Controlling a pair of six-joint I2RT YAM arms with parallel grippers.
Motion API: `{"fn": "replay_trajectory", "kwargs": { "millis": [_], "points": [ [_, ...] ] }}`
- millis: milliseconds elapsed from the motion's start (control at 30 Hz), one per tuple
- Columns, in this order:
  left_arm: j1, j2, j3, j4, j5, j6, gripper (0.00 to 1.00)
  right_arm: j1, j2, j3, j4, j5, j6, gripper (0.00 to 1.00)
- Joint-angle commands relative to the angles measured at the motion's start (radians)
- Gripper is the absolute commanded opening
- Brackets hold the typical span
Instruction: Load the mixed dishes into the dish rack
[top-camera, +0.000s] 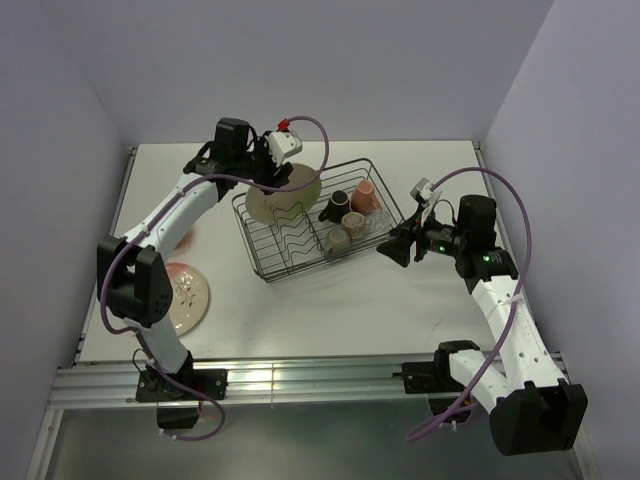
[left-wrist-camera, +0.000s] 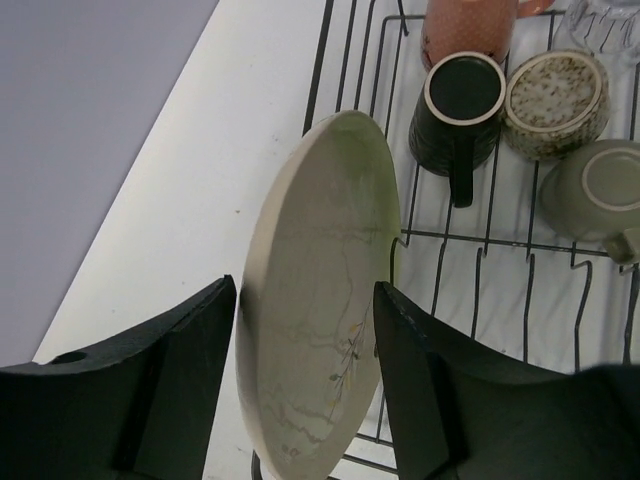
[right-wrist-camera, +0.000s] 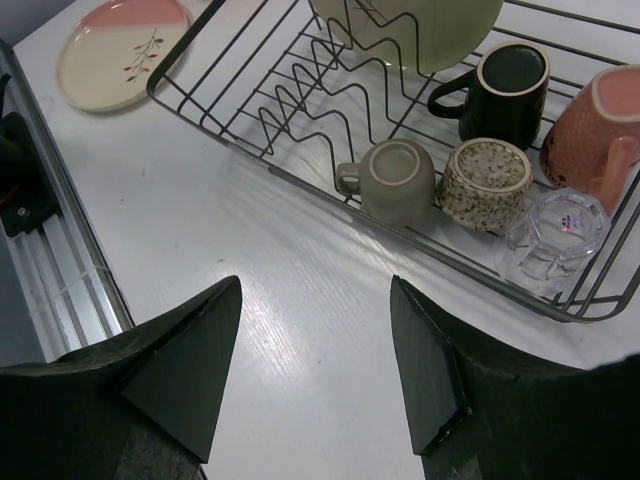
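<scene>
The green-tinted plate stands on edge at the left end of the black wire dish rack, tilted. My left gripper is open, one finger on each side of the plate's rim, above it in the top view. Inside the rack sit a pink mug, a dark mug, a speckled cup, an olive mug upside down and a clear glass. The pink-tinted plate lies flat on the table at the left. My right gripper hangs open and empty by the rack's near right corner.
The wavy dividers in the rack's left half hold only the green plate. A pinkish thing shows partly under the left arm. An aluminium rail runs along the table's near edge. Walls close in behind and on both sides.
</scene>
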Motion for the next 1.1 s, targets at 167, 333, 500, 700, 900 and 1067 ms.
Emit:
{"fn": "replay_trajectory", "kwargs": {
  "millis": [167, 333, 500, 700, 900, 1067],
  "points": [
    [-0.002, -0.158, -0.052, 0.117, -0.026, -0.087, 0.68, -0.006, -0.017, -0.005, 0.036, -0.01, 0.004, 0.69],
    [-0.002, -0.24, -0.055, 0.159, -0.137, -0.146, 0.73, -0.006, -0.021, -0.002, 0.025, -0.015, -0.004, 0.69],
    [-0.002, -0.349, -0.108, 0.199, -0.274, -0.276, 0.76, -0.006, -0.017, 0.019, -0.013, -0.013, -0.03, 0.69],
    [0.01, -0.599, -0.318, 0.199, -0.521, -0.599, 0.86, 0.018, 0.015, 0.062, -0.11, -0.009, -0.099, 0.68],
    [0.03, -0.753, -0.458, -0.046, -0.704, -1.014, 0.86, 0.138, 0.045, 0.07, -0.173, 0.031, -0.138, 0.68],
    [0.047, -0.791, -0.553, -0.341, -0.761, -1.367, 0.82, 0.294, 0.068, 0.073, -0.159, 0.074, -0.125, 0.68]
  ]
}}
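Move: The pink-rimmed plate lies on the table some 23 cm back and 29 cm to the left of the left hand, about 20 cm lower. The white bowl is 34 cm to that hand's left, nearly level with it; the green plate leans in the rack between the open fingers, its middle 5 cm ahead, 3 cm right. From the right hand, the pink-rimmed plate is about 57 cm left and 3 cm back; the grey mug is 14 cm ahead, 11 cm left. Lift the left gripper clear of the green plate by about 13 cm, opening its fingers wider, then carry it back and left some 15 cm each way towards the pink-rimmed plate, swinging it about 60 degrees counter-clockwise and sinking steeply at the end. Late on, ease the open right gripper left, back and a little down, turning slightly counter-clockwise. ##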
